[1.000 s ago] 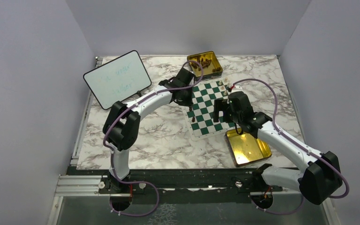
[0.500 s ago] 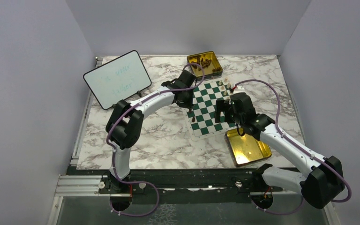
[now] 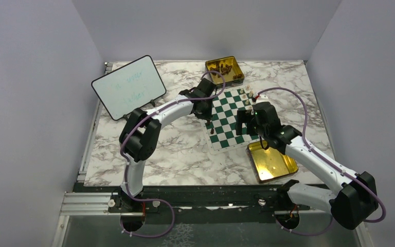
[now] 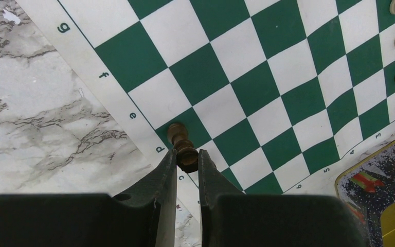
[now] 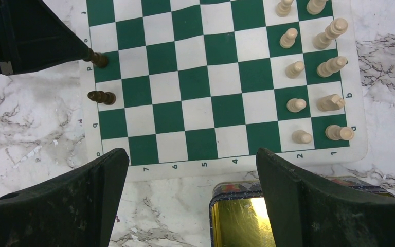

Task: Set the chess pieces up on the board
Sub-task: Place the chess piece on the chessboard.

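Observation:
The green and white board (image 3: 227, 119) lies mid-table. My left gripper (image 4: 187, 154) is shut on a dark brown chess piece (image 4: 184, 148) over the board's left edge, by the letters c and d. In the right wrist view that piece (image 5: 101, 60) shows at the left edge, with a second dark piece (image 5: 102, 96) one square nearer. Several cream pieces (image 5: 295, 105) stand in two rows at the right side. My right gripper (image 5: 193, 154) hangs open and empty above the board's near border.
A gold tin (image 3: 225, 69) holding dark pieces sits beyond the board. An open gold tin (image 3: 271, 162) lies at the board's near right corner, under my right gripper. A whiteboard (image 3: 128, 86) leans at the back left.
The left arm's elbow has shifted a little to the right while its gripper stays at the board's left edge with the piece. The right arm has barely moved.

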Robot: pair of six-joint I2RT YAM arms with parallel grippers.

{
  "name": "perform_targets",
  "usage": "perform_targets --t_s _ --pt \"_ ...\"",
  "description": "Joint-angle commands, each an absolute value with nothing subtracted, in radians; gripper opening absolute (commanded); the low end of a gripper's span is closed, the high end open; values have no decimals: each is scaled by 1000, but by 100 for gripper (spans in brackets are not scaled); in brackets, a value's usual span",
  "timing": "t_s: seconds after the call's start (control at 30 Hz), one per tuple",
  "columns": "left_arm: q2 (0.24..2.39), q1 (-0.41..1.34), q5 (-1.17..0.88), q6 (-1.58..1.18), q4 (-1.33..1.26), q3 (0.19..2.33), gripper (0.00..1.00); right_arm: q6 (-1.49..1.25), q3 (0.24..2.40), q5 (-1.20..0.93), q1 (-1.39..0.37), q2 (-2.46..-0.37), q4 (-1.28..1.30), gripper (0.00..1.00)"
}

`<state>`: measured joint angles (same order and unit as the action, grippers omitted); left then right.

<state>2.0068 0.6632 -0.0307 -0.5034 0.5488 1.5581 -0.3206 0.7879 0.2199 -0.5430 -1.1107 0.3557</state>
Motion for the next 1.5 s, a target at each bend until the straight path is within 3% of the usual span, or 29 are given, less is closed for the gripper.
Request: perform_targets --t_s 0.0,0.8,1.03,1.2,1.47 --pt "2016 667 26 -489 539 1605 5 -320 790 232 -539 -1098 370 100" --pt "2060 648 37 -473 537 1644 9 -307 785 243 -540 -1101 364 100" --pt "2071 646 35 -472 538 1642 18 -307 787 238 -539 -1107 359 100" --pt "2065 643 39 -455 541 1648 37 -296 794 247 -539 -1107 361 100" --pt "2071 640 39 -452 543 1657 41 -304 796 240 -539 -1112 361 100"
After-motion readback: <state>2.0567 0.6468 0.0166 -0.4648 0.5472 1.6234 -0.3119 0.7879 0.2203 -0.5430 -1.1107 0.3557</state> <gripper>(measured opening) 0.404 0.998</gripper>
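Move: The dark chess piece is already pinched near its top in the left fingers, over d8. Its square, e8, lies about 3 cm ahead of that hand, 1 cm left and 5 cm below. Another dark piece stands on c8, roughly 4 cm back and 2 cm right of the hand; the pale pawn on e2 is some 8 cm ahead and 19 cm right. From the idle right hand, e8 is about 11 cm ahead, 17 cm left and 12 cm lower. The held dark piece is shifted from d8 forward onto e8, about 2.5 cm in all, away from the piece on c8. The left hand first lifts it about 1 cm while going forward, then eases down a little over 1 cm with almost no wrist turn; at the end its fingers open on both sides and let go of the piece's top. ##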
